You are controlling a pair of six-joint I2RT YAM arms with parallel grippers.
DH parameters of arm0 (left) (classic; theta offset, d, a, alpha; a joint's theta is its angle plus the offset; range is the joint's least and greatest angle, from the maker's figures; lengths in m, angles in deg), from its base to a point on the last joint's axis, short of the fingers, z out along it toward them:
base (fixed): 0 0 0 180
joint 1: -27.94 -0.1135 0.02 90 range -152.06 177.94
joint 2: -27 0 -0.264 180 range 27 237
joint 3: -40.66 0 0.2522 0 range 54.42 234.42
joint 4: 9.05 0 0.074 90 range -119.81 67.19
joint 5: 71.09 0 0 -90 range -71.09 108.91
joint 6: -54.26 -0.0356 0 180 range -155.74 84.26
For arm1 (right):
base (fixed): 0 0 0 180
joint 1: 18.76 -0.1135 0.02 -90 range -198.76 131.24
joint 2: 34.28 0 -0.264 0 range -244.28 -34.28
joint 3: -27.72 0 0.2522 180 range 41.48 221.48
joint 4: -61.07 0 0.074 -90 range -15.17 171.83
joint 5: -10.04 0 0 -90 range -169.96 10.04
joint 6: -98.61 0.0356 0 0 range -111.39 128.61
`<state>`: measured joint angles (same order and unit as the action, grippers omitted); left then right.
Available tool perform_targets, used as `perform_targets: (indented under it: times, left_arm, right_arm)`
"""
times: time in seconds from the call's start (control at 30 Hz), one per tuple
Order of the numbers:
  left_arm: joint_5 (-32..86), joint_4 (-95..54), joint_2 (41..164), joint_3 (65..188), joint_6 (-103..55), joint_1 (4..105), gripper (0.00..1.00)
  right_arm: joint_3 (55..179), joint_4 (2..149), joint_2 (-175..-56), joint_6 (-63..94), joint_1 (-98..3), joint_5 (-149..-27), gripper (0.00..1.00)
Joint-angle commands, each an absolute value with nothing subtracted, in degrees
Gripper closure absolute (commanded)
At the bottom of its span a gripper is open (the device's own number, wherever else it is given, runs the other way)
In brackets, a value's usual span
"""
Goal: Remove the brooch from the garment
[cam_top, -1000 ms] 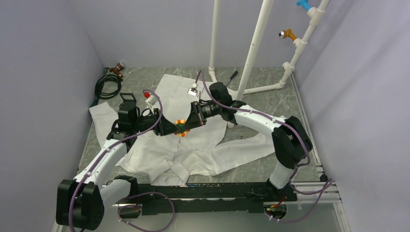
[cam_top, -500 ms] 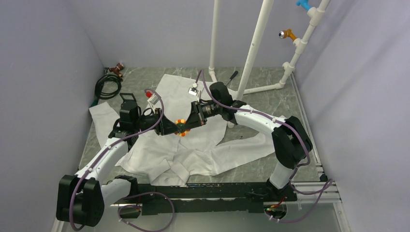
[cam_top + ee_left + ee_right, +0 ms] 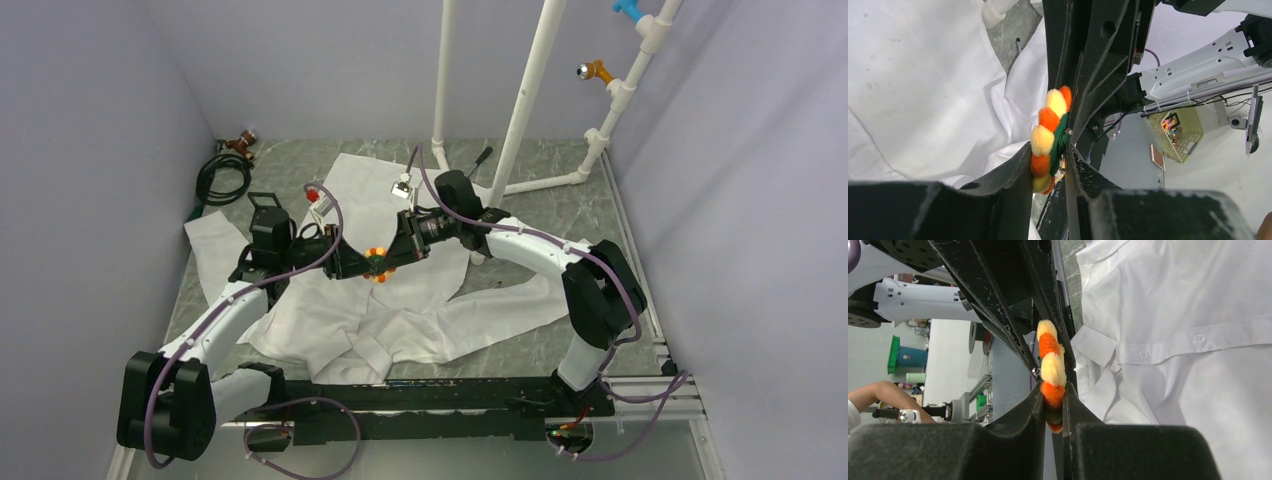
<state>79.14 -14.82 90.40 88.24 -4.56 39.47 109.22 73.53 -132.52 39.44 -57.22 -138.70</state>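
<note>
The white garment [image 3: 400, 320] lies spread on the table. Above its middle, both grippers meet nose to nose at the orange and yellow brooch [image 3: 376, 262]. In the right wrist view my right gripper [image 3: 1053, 387] is shut on the brooch [image 3: 1052, 367], pinching its lower petals edge-on, with the garment [image 3: 1198, 340] to the right. In the left wrist view my left gripper [image 3: 1049, 150] has its jaws against both faces of the brooch [image 3: 1048, 135], one on the petals and one on the green backing. The garment [image 3: 923, 75] fills the left side there.
A white pipe rack [image 3: 520, 110] stands at the back right with an orange tap [image 3: 595, 70] on it. A black cable coil [image 3: 222, 178] and a small brown tap [image 3: 240, 143] lie at the back left. A dark pen-like tool [image 3: 482, 157] rests near the rack's foot.
My left gripper's jaws have narrowed onto the brooch and its wrist has edged slightly right. The right arm and the brooch have stayed put.
</note>
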Motion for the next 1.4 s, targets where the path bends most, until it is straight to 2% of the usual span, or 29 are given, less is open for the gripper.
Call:
perform_targets:
  times: [0.0,0.4,1.13,1.23,1.37]
  left_arm:
    - [77.7,-14.2,91.2,89.2,-6.1,41.1,0.71]
    - [78.0,-14.8,91.3,90.1,-7.5,42.7,0.64]
    - [78.8,-15.5,93.1,90.5,-8.7,43.5,0.57]
    - [79.7,-15.2,93.3,90.5,-8.6,43.5,0.51]
    - [81.4,-14.9,92.8,90.9,-8.3,43.5,0.33]
  right_arm:
    - [110.4,69.0,-128.9,39.9,-58.0,-142.2,1.00]
    - [110.9,68.6,-129.6,40.2,-58.3,-142.1,1.00]
    - [111.1,68.8,-129.4,39.4,-58.7,-142.7,1.00]
    - [110.9,68.8,-129.4,39.3,-58.7,-142.6,1.00]
    - [111.1,69.4,-129.9,38.8,-58.7,-142.6,1.00]
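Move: The brooch hangs in the air, already in both grippers. Its middle is about 2 cm to the left hand's right and 1 cm ahead, level with it; from the right hand it is some 2 cm left and 1 cm back, 1 cm lower. The garment is spread straight beneath the left hand, roughly 14 cm down; the white pipe's foot stands on the table about 21 cm to the left hand's right and 6 cm ahead. Rightward and slightly back, the left hand eases about 1.5 cm farther over the brooch, turning some 5 degrees clockwise, while its fingers open from a narrow pinch to better than half wide and let go of the petals and clasp side. The right hand keeps its pinch on the brooch's rim, nearly still. ##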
